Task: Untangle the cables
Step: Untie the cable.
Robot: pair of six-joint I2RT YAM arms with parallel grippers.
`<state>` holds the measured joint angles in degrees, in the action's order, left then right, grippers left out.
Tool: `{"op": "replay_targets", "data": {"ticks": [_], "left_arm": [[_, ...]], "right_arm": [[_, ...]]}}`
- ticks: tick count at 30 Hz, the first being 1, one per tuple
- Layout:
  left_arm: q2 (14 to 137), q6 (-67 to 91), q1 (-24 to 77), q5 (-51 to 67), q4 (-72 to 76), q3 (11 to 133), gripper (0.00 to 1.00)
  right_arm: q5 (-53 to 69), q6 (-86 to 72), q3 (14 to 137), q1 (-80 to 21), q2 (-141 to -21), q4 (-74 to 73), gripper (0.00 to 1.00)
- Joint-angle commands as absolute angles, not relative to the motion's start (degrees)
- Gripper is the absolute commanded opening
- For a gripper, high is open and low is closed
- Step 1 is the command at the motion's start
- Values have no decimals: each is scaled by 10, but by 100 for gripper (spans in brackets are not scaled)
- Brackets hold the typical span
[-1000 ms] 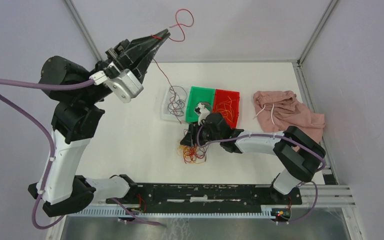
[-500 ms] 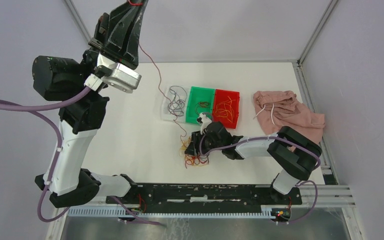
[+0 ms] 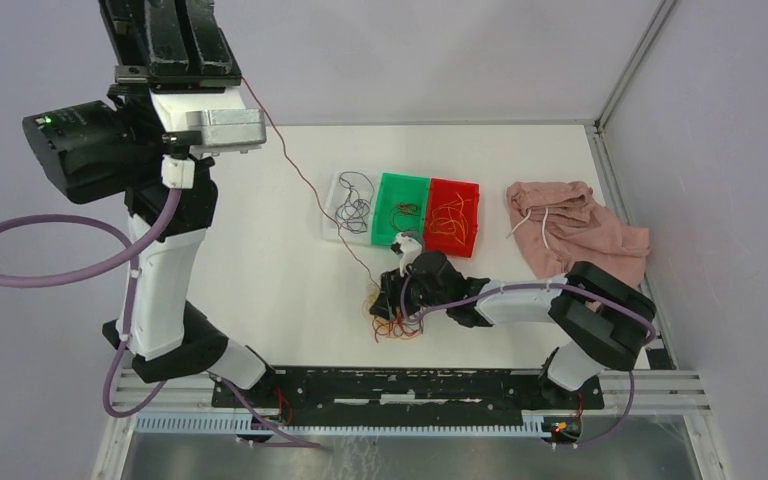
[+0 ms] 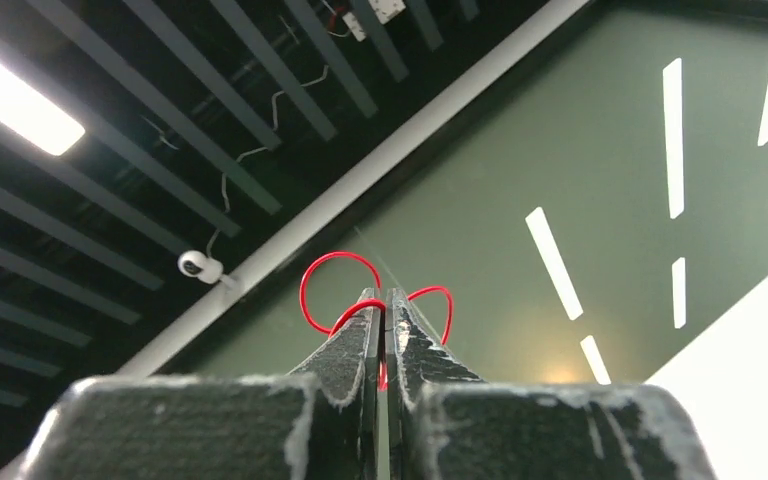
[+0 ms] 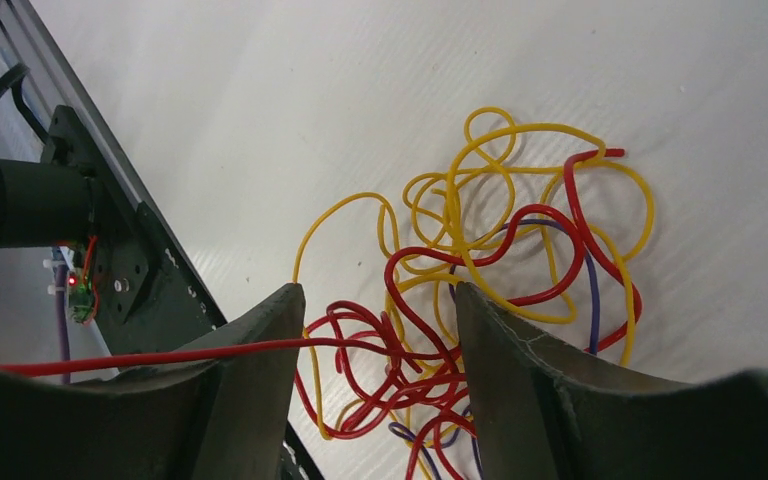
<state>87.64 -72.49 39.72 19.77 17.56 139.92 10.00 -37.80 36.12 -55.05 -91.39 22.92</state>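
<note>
A clump of cables (image 3: 390,318), yellow, red and purple, lies on the white table in front of the bins; it also shows in the right wrist view (image 5: 480,260). My right gripper (image 5: 378,290) is open, its fingers straddling the near part of the clump, low over the table. My left gripper (image 4: 384,292) is raised high at the far left, pointing up, and is shut on a red cable (image 4: 312,290) that loops past its tips. That red cable (image 3: 300,175) runs taut down to the clump.
A clear bin (image 3: 332,215) with dark cables, a green bin (image 3: 385,190) and a red bin (image 3: 470,215) with yellow cables stand in a row behind the clump. A pink cloth (image 3: 575,230) lies at the right. The black base rail (image 3: 410,385) runs along the near edge.
My left arm swung up and to the left with the red cable, drawing it out of the clump. My right gripper slid slightly nearer, over the clump.
</note>
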Motion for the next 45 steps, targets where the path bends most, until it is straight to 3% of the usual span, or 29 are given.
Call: {"op": "replay_targets", "data": {"ticks": [1, 9, 16, 18, 23, 27, 30, 34, 38, 45], "left_arm": [[852, -806, 400, 217, 217, 1394, 3], [899, -826, 400, 232, 249, 1489, 3], [790, -697, 400, 156, 219, 1293, 3], [763, -655, 400, 152, 200, 1244, 3], [736, -577, 400, 125, 153, 1197, 3], [725, -563, 400, 105, 127, 1179, 3], [716, -563, 400, 107, 124, 1162, 3], [707, -543, 400, 100, 95, 1152, 3], [665, -484, 400, 96, -24, 1093, 4], [516, -382, 399, 129, -188, 793, 3]], "right_arm": [[74, -351, 336, -553, -877, 206, 63], [25, -324, 319, -553, -810, 136, 64], [19, -283, 360, -553, -671, 85, 66], [37, -269, 398, -553, -662, 65, 61], [73, -260, 473, -553, -678, 37, 37], [103, -272, 482, -553, -686, 61, 26], [110, -279, 486, -553, -692, 66, 2], [107, -277, 502, -553, -696, 50, 0], [91, -279, 517, -553, -681, 38, 0], [95, -296, 531, -547, -634, 38, 0]]}}
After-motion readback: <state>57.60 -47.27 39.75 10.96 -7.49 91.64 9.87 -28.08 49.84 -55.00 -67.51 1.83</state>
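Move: The red cable, already held in the left hand's shut fingers, runs down into the tangle at the right hand's open fingertips, about 2 cm below its hand point. The tangle's middle is some 2 cm to that hand's right, 1 cm back and 4 cm below. The green box lies about 20 cm ahead and 3 cm right, the clear box 21 cm ahead and 7 cm left. From the left hand, the tangle lies roughly 83 cm below, 14 cm right and 3 cm ahead. The red cable stays pinched in the left fingers, which draw back about 4 cm, then tip over from pointing up by over 50 degrees and come forward and well down, fastest at the end. Low over the tangle, the right hand sweeps 5 cm right, then rises nearly 20 cm, swinging back left and shutting its fingers on the red cable. ##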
